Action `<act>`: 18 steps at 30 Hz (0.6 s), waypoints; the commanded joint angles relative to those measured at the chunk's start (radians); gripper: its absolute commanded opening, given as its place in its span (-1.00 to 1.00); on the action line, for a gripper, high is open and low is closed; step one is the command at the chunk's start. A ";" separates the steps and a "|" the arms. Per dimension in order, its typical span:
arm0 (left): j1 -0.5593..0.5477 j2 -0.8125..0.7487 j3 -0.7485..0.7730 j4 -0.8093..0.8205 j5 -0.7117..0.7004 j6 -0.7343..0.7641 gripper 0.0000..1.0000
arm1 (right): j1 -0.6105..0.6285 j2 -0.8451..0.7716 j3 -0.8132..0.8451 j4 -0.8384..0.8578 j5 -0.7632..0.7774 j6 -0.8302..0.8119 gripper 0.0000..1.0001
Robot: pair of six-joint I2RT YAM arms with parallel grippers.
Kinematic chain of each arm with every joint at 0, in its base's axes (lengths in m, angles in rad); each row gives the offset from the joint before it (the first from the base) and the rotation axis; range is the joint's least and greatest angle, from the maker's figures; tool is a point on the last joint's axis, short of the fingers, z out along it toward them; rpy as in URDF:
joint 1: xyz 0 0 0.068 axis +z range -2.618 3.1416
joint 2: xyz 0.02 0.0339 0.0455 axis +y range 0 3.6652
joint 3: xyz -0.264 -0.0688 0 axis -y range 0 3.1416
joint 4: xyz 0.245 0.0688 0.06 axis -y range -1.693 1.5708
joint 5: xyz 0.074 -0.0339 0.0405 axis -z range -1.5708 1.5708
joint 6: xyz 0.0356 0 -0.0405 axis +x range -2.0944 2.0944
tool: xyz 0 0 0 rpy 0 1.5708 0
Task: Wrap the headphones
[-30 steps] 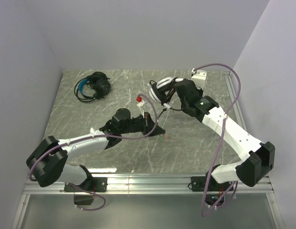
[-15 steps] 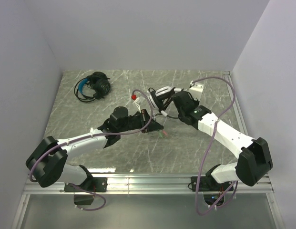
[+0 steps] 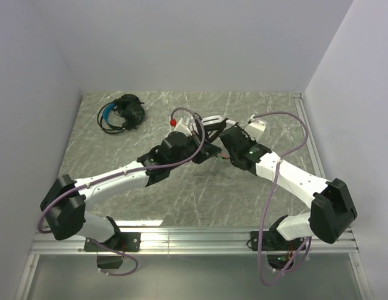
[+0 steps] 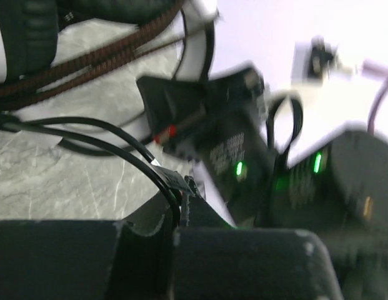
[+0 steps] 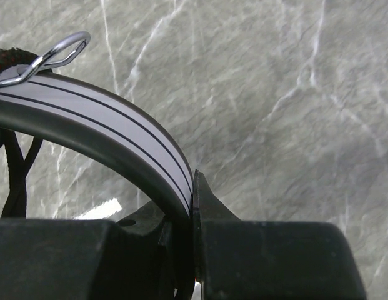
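The white headphones (image 3: 212, 120) hang mid-table between my two grippers. In the right wrist view my right gripper (image 5: 192, 197) is shut on their white headband (image 5: 112, 115), which arcs up to the left. My left gripper (image 4: 181, 203) is shut on the thin black cable (image 4: 112, 147) that loops back toward a black ear pad (image 4: 25, 28). Seen from above, the left gripper (image 3: 205, 150) sits just to the left of the right gripper (image 3: 220, 139), almost touching. The black headphones with the blue band (image 3: 122, 114) lie at the far left of the table with their cable bunched around them.
The right arm's wrist (image 4: 243, 156), with green lights, fills the left wrist view close ahead. A metal rail (image 3: 306, 134) runs along the table's right edge. Grey walls close off the left, back and right sides. Purple hoses loop above both arms.
The right gripper has carried the white headphones left and toward me. The left gripper has swung up and right with the cable, so both grippers now meet mid-table.
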 commanded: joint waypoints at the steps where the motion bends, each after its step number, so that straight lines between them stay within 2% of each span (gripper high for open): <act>1: -0.029 0.043 0.110 -0.183 -0.248 -0.117 -0.99 | 0.041 0.007 0.041 0.018 0.054 0.140 -1.00; 8: -0.073 0.088 0.203 -0.367 -0.452 -0.215 -0.99 | 0.074 -0.033 0.028 0.017 0.042 0.169 -1.00; 18: -0.107 0.169 0.282 -0.430 -0.616 -0.195 -0.99 | 0.074 -0.064 0.031 0.003 -0.014 0.171 -1.00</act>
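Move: The left fingers hold the cable. The white headphones' ear cups lie about 9 cm ahead of this hand, nearly in line sideways (1 cm left), and some 6 cm lower. The right gripper, shut on the headband, stands about 7 cm ahead, 8 cm to the right and 6 cm below the left hand. From the right hand, the cups lie about 9 cm left and 2 cm ahead, at roughly its height. Bring the left gripper forward and down towards the ear cups, about 4 cm each way, easing some 2 cm left after the start. Swing it roughly 25 degrees counter-clockwise, rolling its left side up, and keep the cable pinched. With the right gripper still shut on the headband, shift left and slightly back, about 2 cm each, and 1 cm down. ##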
